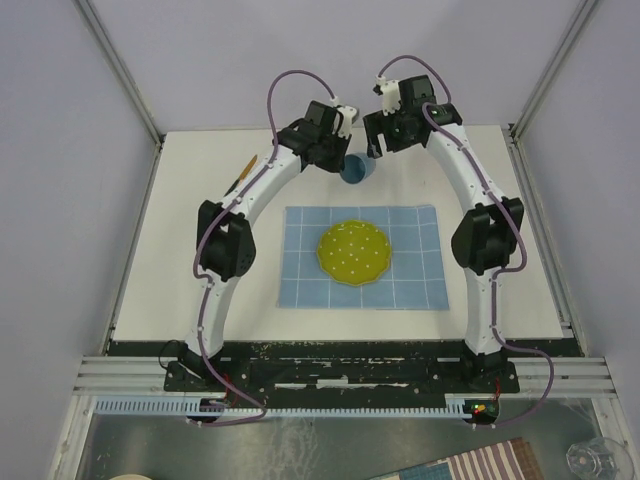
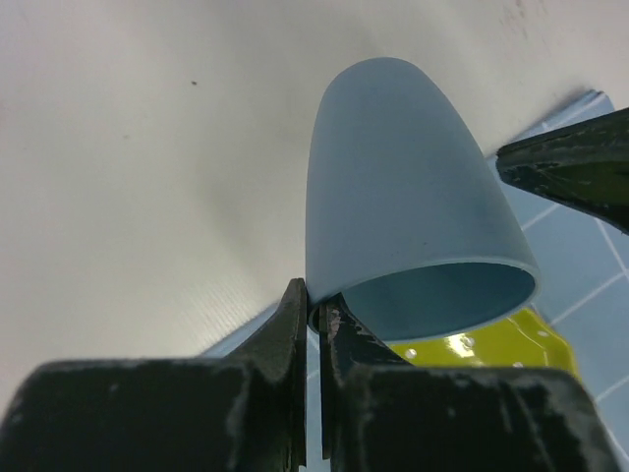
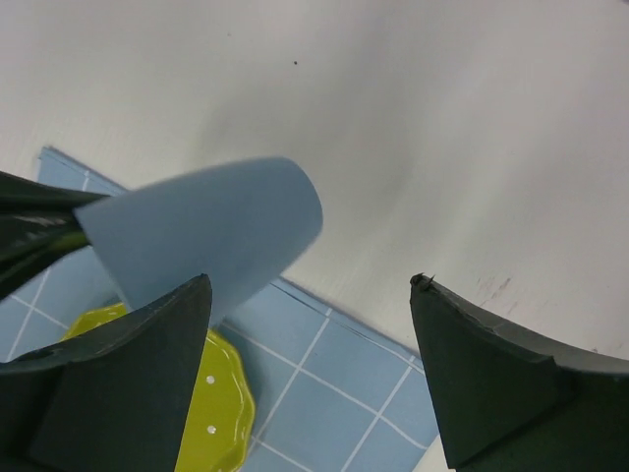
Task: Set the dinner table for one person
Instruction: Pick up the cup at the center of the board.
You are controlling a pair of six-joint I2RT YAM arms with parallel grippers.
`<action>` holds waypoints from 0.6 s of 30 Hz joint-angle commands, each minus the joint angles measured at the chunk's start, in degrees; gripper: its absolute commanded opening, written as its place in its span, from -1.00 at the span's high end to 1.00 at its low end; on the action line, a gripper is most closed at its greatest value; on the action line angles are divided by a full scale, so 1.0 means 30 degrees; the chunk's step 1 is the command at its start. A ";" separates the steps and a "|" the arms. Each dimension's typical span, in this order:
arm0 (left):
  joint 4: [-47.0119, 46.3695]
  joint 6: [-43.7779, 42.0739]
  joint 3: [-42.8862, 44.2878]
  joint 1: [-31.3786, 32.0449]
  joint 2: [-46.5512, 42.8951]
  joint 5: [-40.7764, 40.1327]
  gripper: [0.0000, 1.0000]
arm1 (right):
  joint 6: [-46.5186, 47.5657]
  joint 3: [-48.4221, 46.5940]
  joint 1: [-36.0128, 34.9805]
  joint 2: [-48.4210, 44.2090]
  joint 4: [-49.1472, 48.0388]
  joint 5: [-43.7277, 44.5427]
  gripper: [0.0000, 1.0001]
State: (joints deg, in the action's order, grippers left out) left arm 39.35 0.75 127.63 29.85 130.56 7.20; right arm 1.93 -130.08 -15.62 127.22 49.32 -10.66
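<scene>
A light-blue cup (image 1: 356, 169) hangs tilted above the white dinner table (image 1: 200, 230), just past the far edge of the mat. My left gripper (image 2: 314, 300) is shut on the cup (image 2: 403, 197), pinching its rim between both fingers. My right gripper (image 3: 310, 285) stands open close beside the cup (image 3: 211, 236), which lies off its left finger and not between the two. In the top view the left gripper (image 1: 338, 156) and the right gripper (image 1: 381, 150) face each other over the cup.
A yellow-green plate (image 1: 354, 251) sits in the middle of a light-blue cloth with a white grid (image 1: 410, 270). A thin orange stick-like thing (image 1: 243, 173) lies at the far left beside the left arm. Frame posts stand at the table's far corners.
</scene>
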 commanded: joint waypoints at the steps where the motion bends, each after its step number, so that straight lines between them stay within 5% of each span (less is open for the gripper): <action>1: 0.1117 0.1080 0.0756 0.0757 -0.0745 0.0989 0.94 | -0.0196 -0.0436 -0.0095 -0.2104 -0.0406 0.0248 -0.80; 18: 0.1391 0.0614 0.0961 0.1203 -0.0171 0.0428 0.94 | -0.0062 0.4331 -0.0335 -0.5853 0.1221 -0.1320 -0.66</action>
State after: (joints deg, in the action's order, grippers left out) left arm 44.49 2.39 128.09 33.71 130.61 9.02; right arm 0.97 -117.86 -16.40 114.87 50.70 -12.56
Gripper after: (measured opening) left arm 0.062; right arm 0.857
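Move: The left gripper already pinches the cup by its rim, the cup's middle about 5 cm to its right and 2 cm below; the plate lies 19 cm back, 4 cm right and 16 cm below. From the open right gripper the cup is some 4 cm back, 5 cm left and 4 cm lower, with the plate roughly 23 cm back, 5 cm left and 18 cm below it. Keep the cup's rim pinched in the left gripper and carry the cup back about 4 cm and right 3 cm towards the plate's side of the table, then hold it steady in the air. Raise the wide-open right gripper some 4 cm first, then draw it back 5 cm at the cup's far right side, easing down slightly at the end; don't close it. ##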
